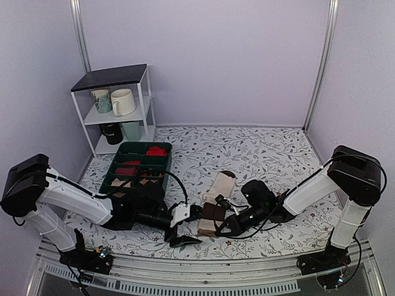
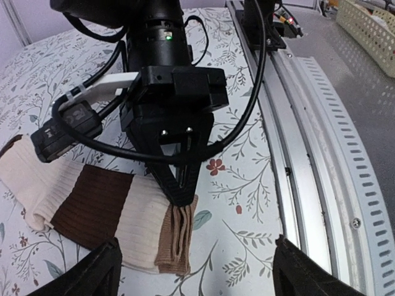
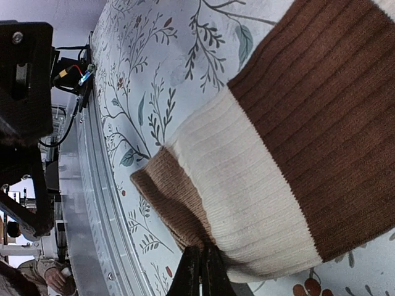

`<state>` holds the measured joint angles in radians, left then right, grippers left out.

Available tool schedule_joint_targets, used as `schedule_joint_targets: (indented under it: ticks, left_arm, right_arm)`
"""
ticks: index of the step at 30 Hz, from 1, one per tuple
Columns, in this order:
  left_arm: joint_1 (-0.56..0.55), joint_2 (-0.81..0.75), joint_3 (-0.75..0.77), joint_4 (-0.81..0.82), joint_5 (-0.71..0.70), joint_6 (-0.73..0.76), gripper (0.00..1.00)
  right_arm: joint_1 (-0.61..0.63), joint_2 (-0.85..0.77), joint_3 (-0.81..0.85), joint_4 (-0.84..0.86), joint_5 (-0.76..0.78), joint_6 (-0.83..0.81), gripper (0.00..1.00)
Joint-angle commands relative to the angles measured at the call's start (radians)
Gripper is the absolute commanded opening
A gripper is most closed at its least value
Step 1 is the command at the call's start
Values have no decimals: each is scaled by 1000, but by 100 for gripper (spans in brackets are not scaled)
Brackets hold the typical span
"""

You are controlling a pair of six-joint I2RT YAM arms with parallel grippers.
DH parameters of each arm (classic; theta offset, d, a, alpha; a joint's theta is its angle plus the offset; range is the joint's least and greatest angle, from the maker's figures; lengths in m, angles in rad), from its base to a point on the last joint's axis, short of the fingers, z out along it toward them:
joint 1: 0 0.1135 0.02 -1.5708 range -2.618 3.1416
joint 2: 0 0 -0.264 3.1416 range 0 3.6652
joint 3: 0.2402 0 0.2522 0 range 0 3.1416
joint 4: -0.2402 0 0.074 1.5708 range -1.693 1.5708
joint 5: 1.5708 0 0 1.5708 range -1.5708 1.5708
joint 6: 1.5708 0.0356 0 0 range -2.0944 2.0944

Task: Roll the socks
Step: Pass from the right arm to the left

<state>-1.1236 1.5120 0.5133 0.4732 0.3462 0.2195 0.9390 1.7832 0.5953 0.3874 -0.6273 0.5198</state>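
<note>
The socks [image 1: 217, 203] lie flat as a stacked pair on the flowered cloth, cream with wide dark brown bands and a tan cuff toward the near edge. My right gripper [image 1: 216, 229] is shut on that tan cuff; in the right wrist view its tips [image 3: 200, 271] pinch bunched fabric at the edge of the socks [image 3: 278, 154]. In the left wrist view the right gripper [image 2: 179, 196] bites the cuff of the socks [image 2: 92, 203]. My left gripper [image 1: 190, 226] hovers just left of the cuff. It is open [image 2: 197, 271], and the cuff sits ahead between its wide-spread fingers, untouched.
A green compartment tray [image 1: 113, 168] at the left holds red rolled socks [image 1: 157, 150] and checked rolls [image 1: 148, 182]. A white shelf [image 1: 117, 102] with mugs stands in the back left corner. A metal rail [image 1: 203, 271] runs along the near edge, close to the cuff.
</note>
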Motion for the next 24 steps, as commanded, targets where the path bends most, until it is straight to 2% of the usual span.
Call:
schedule_joint_targets:
  ticks: [1,8,14,20,24]
  left_arm:
    - [-27,69,58,-56,8,66,83]
    - [-27,179,81,-65,-8,92,77]
    - [-27,178,15,120,-107,88,76]
    - [-29,206,14,155,-73,98,63]
    - [-35,226,13,177,-41,97,61]
  right_arm:
    - [-4,49,-25,-221,24,8,0]
    - [-5,33,-26,-241,37,-8,0]
    - [-3,33,-30,-242,34,-14,0]
    - [-3,27,-31,-248,36,-17,0]
    - [-4,25,-33,-251,36,-20,0]
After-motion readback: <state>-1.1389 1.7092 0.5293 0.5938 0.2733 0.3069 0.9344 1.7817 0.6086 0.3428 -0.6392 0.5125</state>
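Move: The brown cuff end of the sock is about 5 cm to the left hand's right, 1 cm ahead and some 7 cm below. The right gripper's tips, pinching that cuff, are about 7 cm right of the left hand, 1 cm ahead and 7 cm below; the dark brown band is around 8 cm ahead, 7 cm right and 8 cm below. From the right hand, the cuff's middle is some 2 cm left, level and at about the same height. Down towards the free side of the sock's cuff goes the left hand, about 5 cm, then it eases back up 1 cm while edging roughly 1 cm forward and 1 cm right. Its fingers, still open, narrow noticeably and line up either side of the cuff; no touch can be made out. The right hand stays in place, keeping its pinch on the cuff. ##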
